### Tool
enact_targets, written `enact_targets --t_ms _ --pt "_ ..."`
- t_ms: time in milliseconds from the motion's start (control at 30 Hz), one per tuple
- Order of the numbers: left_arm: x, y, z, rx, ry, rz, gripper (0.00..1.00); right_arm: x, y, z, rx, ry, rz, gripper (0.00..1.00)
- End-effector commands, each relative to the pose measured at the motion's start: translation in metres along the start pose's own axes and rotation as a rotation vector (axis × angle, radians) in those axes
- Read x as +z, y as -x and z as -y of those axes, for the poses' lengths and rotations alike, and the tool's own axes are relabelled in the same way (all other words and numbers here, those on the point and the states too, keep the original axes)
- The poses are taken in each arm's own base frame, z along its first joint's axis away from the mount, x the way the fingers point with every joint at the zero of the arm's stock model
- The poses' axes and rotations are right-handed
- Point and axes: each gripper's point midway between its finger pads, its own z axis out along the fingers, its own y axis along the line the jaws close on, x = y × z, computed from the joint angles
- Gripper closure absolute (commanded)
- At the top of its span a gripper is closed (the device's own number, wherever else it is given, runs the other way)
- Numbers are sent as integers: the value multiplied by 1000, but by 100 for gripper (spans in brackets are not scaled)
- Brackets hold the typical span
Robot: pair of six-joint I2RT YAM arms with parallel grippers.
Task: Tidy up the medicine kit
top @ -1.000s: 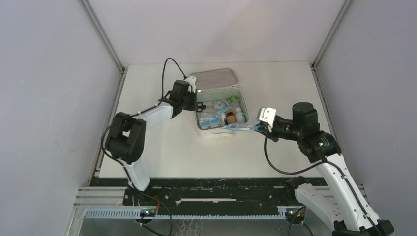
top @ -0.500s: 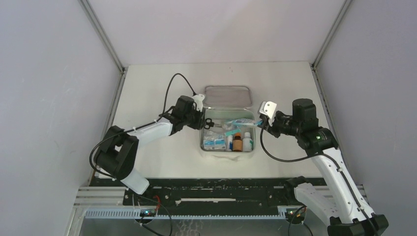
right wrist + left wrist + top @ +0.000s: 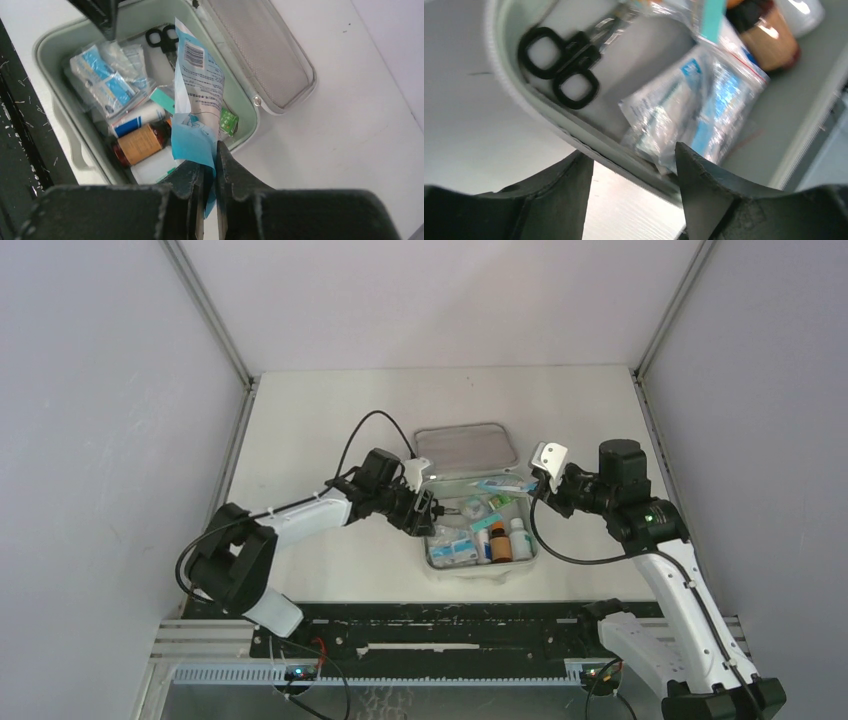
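Observation:
The medicine kit (image 3: 481,571) is a white soft case lying open on the table, its grey-lined lid (image 3: 465,447) folded back. My left gripper (image 3: 432,510) is at the kit's left wall. In the left wrist view this gripper (image 3: 634,170) is open, its jaws straddling the kit's rim (image 3: 549,120) without pinching it. My right gripper (image 3: 541,496) hovers at the kit's right side. It is shut (image 3: 212,165) on the blue end of a blue-and-white packet (image 3: 197,85), which hangs over the open kit (image 3: 42,55).
Inside the kit lie black scissors (image 3: 561,75), clear packets with blue print (image 3: 694,110), a brown bottle (image 3: 140,142) and small white bottles. Bare white table surrounds the kit. Grey walls close off the left, right and back.
The kit slid toward the near right with my left gripper on its wall. That gripper has now opened and let go of the wall. The right gripper still holds the packet.

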Motion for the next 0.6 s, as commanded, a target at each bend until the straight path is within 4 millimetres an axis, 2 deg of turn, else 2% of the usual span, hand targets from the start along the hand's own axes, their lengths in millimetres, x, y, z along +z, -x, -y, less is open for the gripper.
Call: enact_targets --t_ms 0,100,200,400,500,567 --pt "-22 1 64 139 -290 29 33 -3 6 5 -5 -26 22 100" --pt "-30 4 75 197 -352 47 30 -4 7 4 -6 -27 24 100" --pt "-36 17 67 237 -296 98 25 -5 8 4 -9 -30 26 100" --pt "-57 69 20 118 -131 269 14 -8 15 5 7 -52 52 100" --pt "-61 90 -9 13 -107 306 10 -9 16 5 13 -56 58 100" --pt "-56 99 -20 -29 -124 317 10 -9 16 6 15 -56 56 100"
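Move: The medicine kit stands against the left hand: its middle is about 12 cm to the right, 1 cm back and 3 cm lower, and its left wall lies between the open fingers. From that hand the scissors are some 4 cm ahead and 5 cm right, the bandage packs 5 cm back and 7 cm right, the mesh lid 15 cm ahead and 8 cm right. From the right hand, the kit's middle is roughly 12 cm left, 4 cm back and 18 cm down. The kit's left wall, still between the left fingers, is drawn on as the left hand goes about 4 cm back and slightly right while rising; the fingers then come free of the rim, and the hand turns back forward some 7 cm and a little left, still climbing, opening wider and tipping its fingers up. The right hand stays nearly still, keeping its pinch on the packet over the kit. ##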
